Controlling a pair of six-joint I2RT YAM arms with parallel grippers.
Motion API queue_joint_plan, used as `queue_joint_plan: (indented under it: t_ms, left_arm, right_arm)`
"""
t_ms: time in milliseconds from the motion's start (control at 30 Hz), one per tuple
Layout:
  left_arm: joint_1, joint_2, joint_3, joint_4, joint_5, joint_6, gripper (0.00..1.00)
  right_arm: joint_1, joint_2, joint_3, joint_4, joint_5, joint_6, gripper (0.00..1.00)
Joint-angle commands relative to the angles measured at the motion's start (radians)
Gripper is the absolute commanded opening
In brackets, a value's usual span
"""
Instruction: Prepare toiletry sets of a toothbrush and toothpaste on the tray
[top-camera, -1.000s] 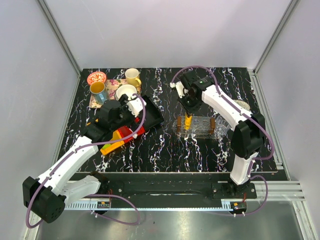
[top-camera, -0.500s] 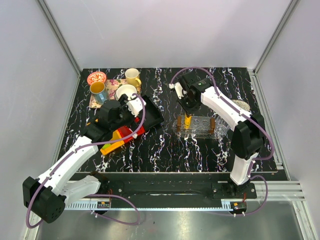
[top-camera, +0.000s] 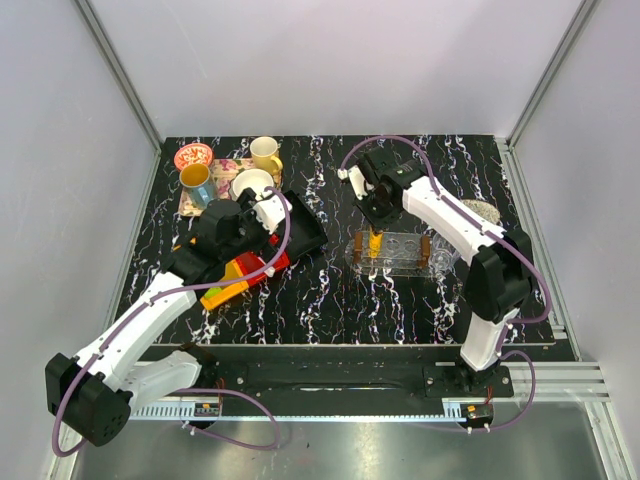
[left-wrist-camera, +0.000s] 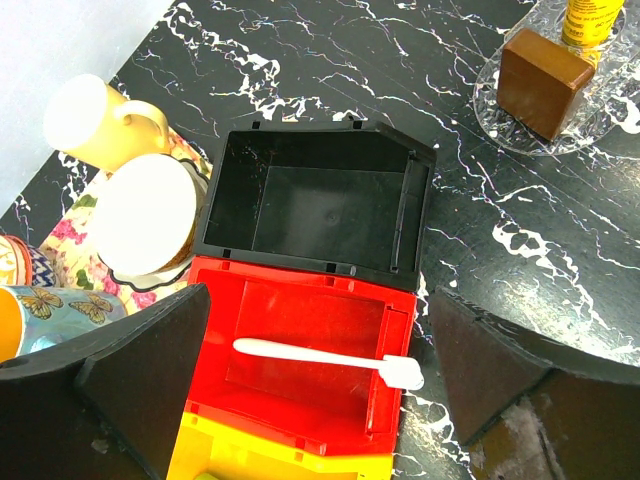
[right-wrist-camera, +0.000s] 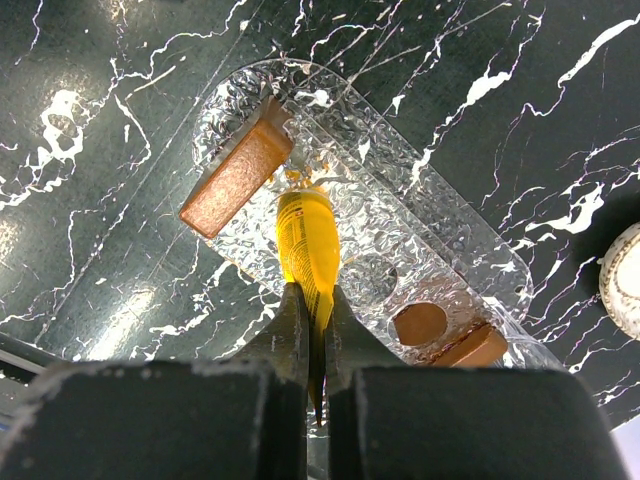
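A white toothbrush (left-wrist-camera: 320, 357) lies across the red bin (left-wrist-camera: 300, 400), its head resting on the bin's right rim. My left gripper (left-wrist-camera: 315, 375) hangs open above it, one finger on each side, touching nothing. My right gripper (right-wrist-camera: 317, 320) is shut on the flat end of the orange-yellow toothpaste (right-wrist-camera: 308, 240) and holds it upright. The tube's lower end sits at the clear rack (right-wrist-camera: 380, 250) by its left brown end (right-wrist-camera: 238, 180). The rack stands on the clear oval tray (right-wrist-camera: 455, 215). In the top view the tube (top-camera: 376, 243) hangs under the right gripper (top-camera: 375, 222).
An empty black bin (left-wrist-camera: 320, 200) adjoins the red one, with a yellow bin (left-wrist-camera: 250, 455) on the near side. A floral tray (top-camera: 228, 166) with cups (top-camera: 252, 184), a yellow mug (top-camera: 265, 152) and a pink bowl (top-camera: 193, 156) sit at back left. A white round object (top-camera: 486, 210) lies right of the rack.
The right arm has barely moved, with the tube still in its grip over the rack. The left arm has not moved.
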Motion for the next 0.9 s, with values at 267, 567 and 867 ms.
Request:
queue_joint_plan:
  t_ms: [267,567,867]
  left_arm:
    - [0.009,-0.008,-0.010,0.056,0.022,-0.013,0.96]
    - [0.013,-0.009,-0.011,0.057,0.020,-0.011,0.96]
    - [0.016,-0.006,-0.011,0.060,0.020,-0.014,0.96]
  right_arm:
    - [0.017,-0.073,-0.017,0.024,0.018,0.001,0.17]
    - [0.022,-0.090,-0.023,0.024,0.017,0.002,0.28]
    - [0.022,-0.110,-0.022,0.024,0.023,0.004,0.39]
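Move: The right hand grips the yellow toothpaste tube by its flat end; the tube's middle lies about 5 cm below the hand point, some 1 cm ahead and 1 cm to the left, its foot already in the clear rack. The rack's left brown block stands roughly 4 cm left and 1 cm ahead of that hand, its right block about 11 cm right and 1 cm ahead. From the idle left hand, the tube is some 20 cm right and 5 cm ahead, about 12 cm lower. Backwards by barely half a centimetre while its fingers spread, then up about 1 cm, the right hand eases off the toothpaste tube. The fingers go from shut to roughly a third open, their pads parting from the tube's flat end to either side, and the wrist hardly turns. ##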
